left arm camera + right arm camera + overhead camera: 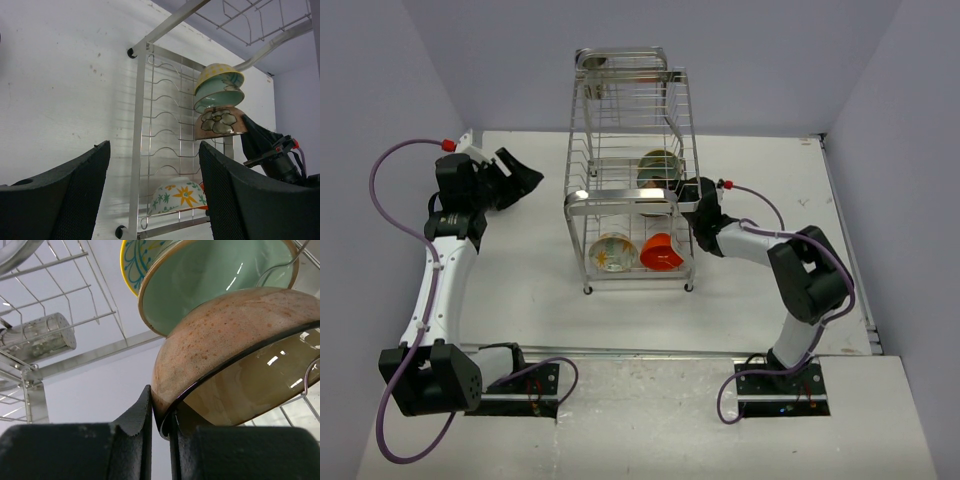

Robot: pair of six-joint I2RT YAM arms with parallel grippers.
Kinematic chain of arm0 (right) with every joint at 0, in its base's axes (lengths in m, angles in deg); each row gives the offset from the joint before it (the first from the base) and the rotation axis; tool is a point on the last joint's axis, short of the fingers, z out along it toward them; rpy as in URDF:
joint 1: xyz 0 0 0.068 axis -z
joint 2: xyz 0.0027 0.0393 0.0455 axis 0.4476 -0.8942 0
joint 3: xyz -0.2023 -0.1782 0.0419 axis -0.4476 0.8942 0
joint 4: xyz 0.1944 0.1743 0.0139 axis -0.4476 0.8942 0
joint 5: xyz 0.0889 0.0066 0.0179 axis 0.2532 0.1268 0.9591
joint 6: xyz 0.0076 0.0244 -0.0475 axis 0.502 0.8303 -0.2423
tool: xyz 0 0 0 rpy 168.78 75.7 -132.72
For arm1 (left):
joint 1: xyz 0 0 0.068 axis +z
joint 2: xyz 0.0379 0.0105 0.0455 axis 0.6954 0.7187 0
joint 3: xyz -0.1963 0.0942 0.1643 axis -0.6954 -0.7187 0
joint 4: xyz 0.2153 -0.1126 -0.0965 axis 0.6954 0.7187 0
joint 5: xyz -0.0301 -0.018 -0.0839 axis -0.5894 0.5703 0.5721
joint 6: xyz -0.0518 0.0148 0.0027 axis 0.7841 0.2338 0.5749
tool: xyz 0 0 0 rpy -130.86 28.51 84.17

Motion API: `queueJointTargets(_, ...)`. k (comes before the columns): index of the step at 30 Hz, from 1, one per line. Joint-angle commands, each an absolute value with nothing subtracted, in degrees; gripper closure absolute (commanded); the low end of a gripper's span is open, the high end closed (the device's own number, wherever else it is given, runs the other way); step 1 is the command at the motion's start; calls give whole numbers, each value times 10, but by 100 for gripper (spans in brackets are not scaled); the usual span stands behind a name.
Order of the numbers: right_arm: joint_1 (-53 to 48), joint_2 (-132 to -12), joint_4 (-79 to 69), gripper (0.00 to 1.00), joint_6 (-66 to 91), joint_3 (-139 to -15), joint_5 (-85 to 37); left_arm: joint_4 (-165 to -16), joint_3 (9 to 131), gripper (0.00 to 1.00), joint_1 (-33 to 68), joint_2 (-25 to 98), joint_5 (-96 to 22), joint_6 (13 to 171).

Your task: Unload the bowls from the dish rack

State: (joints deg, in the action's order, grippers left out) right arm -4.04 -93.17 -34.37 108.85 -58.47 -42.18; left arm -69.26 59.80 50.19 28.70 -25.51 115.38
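Observation:
The dish rack (620,198) stands mid-table. My right gripper (161,415) is shut on the dark rim of the brown bowl (225,345), which stands on edge in the lower tier beside a greenish bowl (210,280) and a yellow-patterned one (135,260). From above, the right gripper (688,195) reaches in from the rack's right side at the brown bowl (660,168). On the lower tier sit the pale patterned bowl (611,252) and the orange-red bowl (662,252). My left gripper (525,175) hangs open left of the rack, nothing between its fingers (75,195), facing the pale bowl (180,196).
A perforated metal cutlery cup (42,337) hangs on the rack's top section. Wire dividers (165,115) run along the tier. Grey walls close in the table on the left, back and right. The right arm's cable (760,205) loops behind it.

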Motion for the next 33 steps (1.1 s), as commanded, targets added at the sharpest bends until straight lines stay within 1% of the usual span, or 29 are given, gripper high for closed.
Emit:
queueJointTargets(1, -32, -892, -355, 100, 1015, -588, -468, -713, 602, 28, 508, 278, -246, 1144)
queueJointTargets(8, -33, -811, -402, 100, 967, -538, -473, -729, 580, 30, 508, 290, -240, 1146)
queueJointTargets(13, -31, -768, -400, 100, 946, -545, -476, -739, 574, 32, 507, 296, -217, 1156)
queueJointTargets(18, -31, -769, -404, 100, 940, -571, -454, -730, 588, 32, 508, 296, -218, 1155)
queueJointTargets(24, -27, -802, -508, 100, 963, -553, -403, -732, 586, 32, 508, 300, -216, 1150)
queueJointTargets(33, 1, -819, -681, 100, 966, -527, -367, -748, 575, 32, 509, 316, -203, 1146)
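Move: The brown flowered bowl is already pinched by its right rim in the right hand, its middle about 5 cm left, 3 cm ahead and 3 cm below that hand. The green bowl stands some 9 cm ahead and 6 cm left of the hand, the yellow bowl about 14 cm ahead and 6 cm left, the orange bowl roughly 10 cm back and 4 cm left; all three sit lower. From the left hand the brown bowl lies about 30 cm right, 10 cm ahead and 12 cm below. The brown flowered bowl, still held by its rim, is first drawn back and to the right by the right hand, about 3 cm each way, as the wrist rolls its left side down. It is then raised some 7 cm, that roll mostly undone and the fingertips tipping up nearly 20 degrees. The empty left hand sinks about 2 cm, still open. ##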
